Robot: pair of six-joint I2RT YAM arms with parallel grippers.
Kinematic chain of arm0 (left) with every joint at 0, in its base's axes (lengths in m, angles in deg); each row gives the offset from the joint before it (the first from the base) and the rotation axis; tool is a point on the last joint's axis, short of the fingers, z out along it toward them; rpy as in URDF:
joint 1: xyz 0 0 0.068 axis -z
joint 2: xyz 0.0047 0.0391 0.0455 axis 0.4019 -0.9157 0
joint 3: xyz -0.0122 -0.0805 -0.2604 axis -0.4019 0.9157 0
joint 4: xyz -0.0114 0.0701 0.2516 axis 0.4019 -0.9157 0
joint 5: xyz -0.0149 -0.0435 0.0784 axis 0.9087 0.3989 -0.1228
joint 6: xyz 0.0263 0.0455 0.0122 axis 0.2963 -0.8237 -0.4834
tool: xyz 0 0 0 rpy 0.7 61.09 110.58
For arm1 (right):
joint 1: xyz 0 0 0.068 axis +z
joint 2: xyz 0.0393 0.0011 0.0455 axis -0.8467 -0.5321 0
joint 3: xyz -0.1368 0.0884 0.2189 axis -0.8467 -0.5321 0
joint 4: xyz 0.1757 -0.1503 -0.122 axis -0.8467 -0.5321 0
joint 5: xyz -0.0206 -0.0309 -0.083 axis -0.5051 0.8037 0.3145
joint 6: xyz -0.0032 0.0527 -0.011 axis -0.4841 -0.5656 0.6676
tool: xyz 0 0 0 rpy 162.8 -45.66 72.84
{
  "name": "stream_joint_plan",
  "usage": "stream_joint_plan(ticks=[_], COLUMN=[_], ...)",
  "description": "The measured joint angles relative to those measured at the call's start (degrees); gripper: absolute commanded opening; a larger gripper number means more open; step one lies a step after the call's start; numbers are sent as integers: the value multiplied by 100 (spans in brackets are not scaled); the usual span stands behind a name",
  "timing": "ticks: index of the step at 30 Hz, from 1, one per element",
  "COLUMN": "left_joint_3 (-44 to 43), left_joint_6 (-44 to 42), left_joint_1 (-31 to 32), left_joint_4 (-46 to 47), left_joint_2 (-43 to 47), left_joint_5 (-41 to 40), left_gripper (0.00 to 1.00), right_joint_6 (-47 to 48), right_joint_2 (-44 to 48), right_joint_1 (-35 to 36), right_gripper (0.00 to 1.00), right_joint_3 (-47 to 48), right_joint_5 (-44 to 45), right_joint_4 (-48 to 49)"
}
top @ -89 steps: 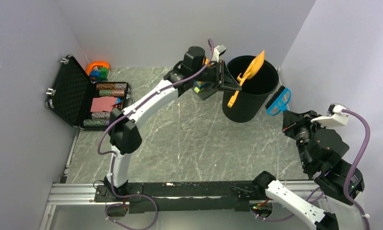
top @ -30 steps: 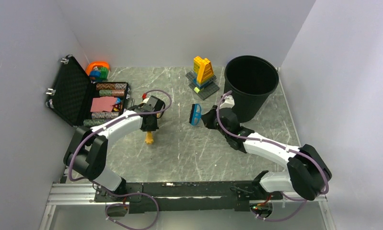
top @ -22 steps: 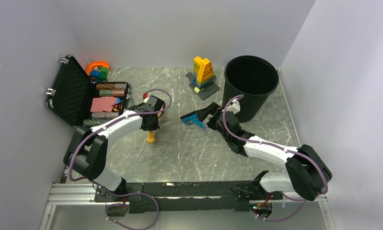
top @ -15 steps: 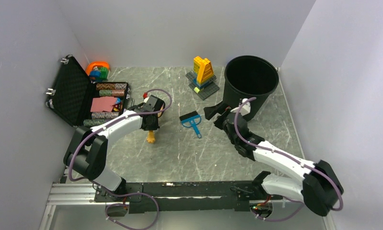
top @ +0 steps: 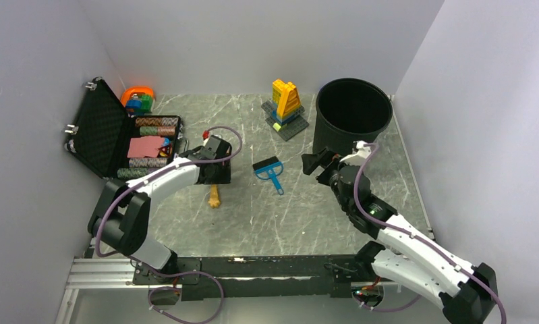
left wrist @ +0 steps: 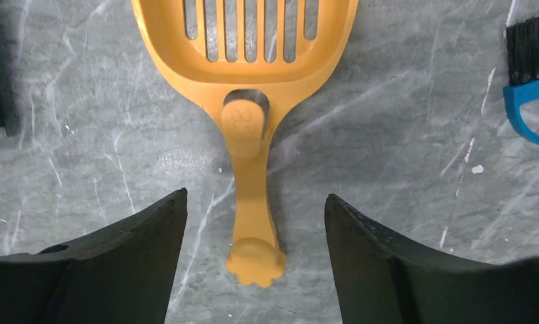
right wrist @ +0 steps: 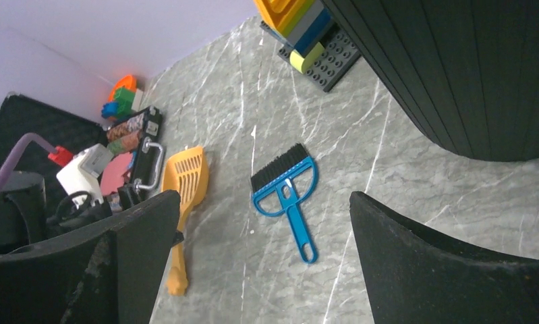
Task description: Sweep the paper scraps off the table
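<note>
No paper scraps show on the grey-green marble table (top: 287,216) in any view. An orange slotted scoop (left wrist: 246,67) lies flat on it. My left gripper (left wrist: 255,202) hovers over the scoop's handle, jaws open on either side and not touching it. In the top view the left gripper (top: 217,177) sits over the scoop (top: 214,197). A blue hand brush (top: 270,172) lies flat mid-table. My right gripper (top: 315,163) is open and empty, right of the brush and apart from it. The right wrist view has the brush (right wrist: 287,192) and scoop (right wrist: 185,189) between its wide jaws.
A tall black bin (top: 353,121) stands at the back right, close behind the right gripper. A yellow-orange toy brick build (top: 285,104) stands left of it. An open black case (top: 111,138) with poker chips lies at the left, with an orange toy (top: 137,96) behind it.
The right gripper opened, dropped the brush flat and drew back toward the bin. The left gripper opened off the scoop handle, and the scoop now lies on the table.
</note>
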Motion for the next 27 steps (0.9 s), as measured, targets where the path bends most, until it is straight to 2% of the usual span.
stream_joint_plan(ticks=[2, 3, 8, 14, 19, 23, 27], left_joint_3=[103, 175, 732, 1499, 2076, 2413, 2833], left_joint_6=[-24, -42, -13, -9, 9, 166, 354], left_joint_1=[0, 0, 4, 146, 190, 190, 190], left_joint_4=[50, 70, 302, 846, 835, 697, 509], left_joint_2=[140, 251, 1558, 4065, 5943, 6581, 6813], left_joint_5=[33, 68, 439, 538, 216, 0, -7], left_gripper=[98, 99, 99, 99, 99, 99, 99], right_joint_6=[201, 310, 964, 1580, 1808, 1821, 1814], right_joint_2=[149, 219, 610, 1484, 2352, 2658, 2754], right_joint_1=[0, 0, 0, 0, -4, -4, -4], right_gripper=[100, 100, 100, 100, 100, 100, 100], right_joint_3=[-4, -4, 157, 560, 601, 586, 494], right_joint_5=[-153, -232, -662, -741, -566, -422, -348], right_joint_4=[-87, -140, -820, -1539, -1980, -2369, -2632])
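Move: The scoop lies under the left hand, its middle about 3 cm ahead and 3 cm below, its handle between the parted fingers; the brush is some 17 cm to the hand's right and 3 cm ahead, the open case roughly 22 cm left and 11 cm ahead. From the empty right hand, the brush lies about 14 cm left, 3 cm ahead and 18 cm below, the black bin's middle some 10 cm right, 11 cm ahead and 6 cm lower. Left opens wide, rises clear of the scoop and back, some 15 cm; right withdraws back-right about 10 cm. ##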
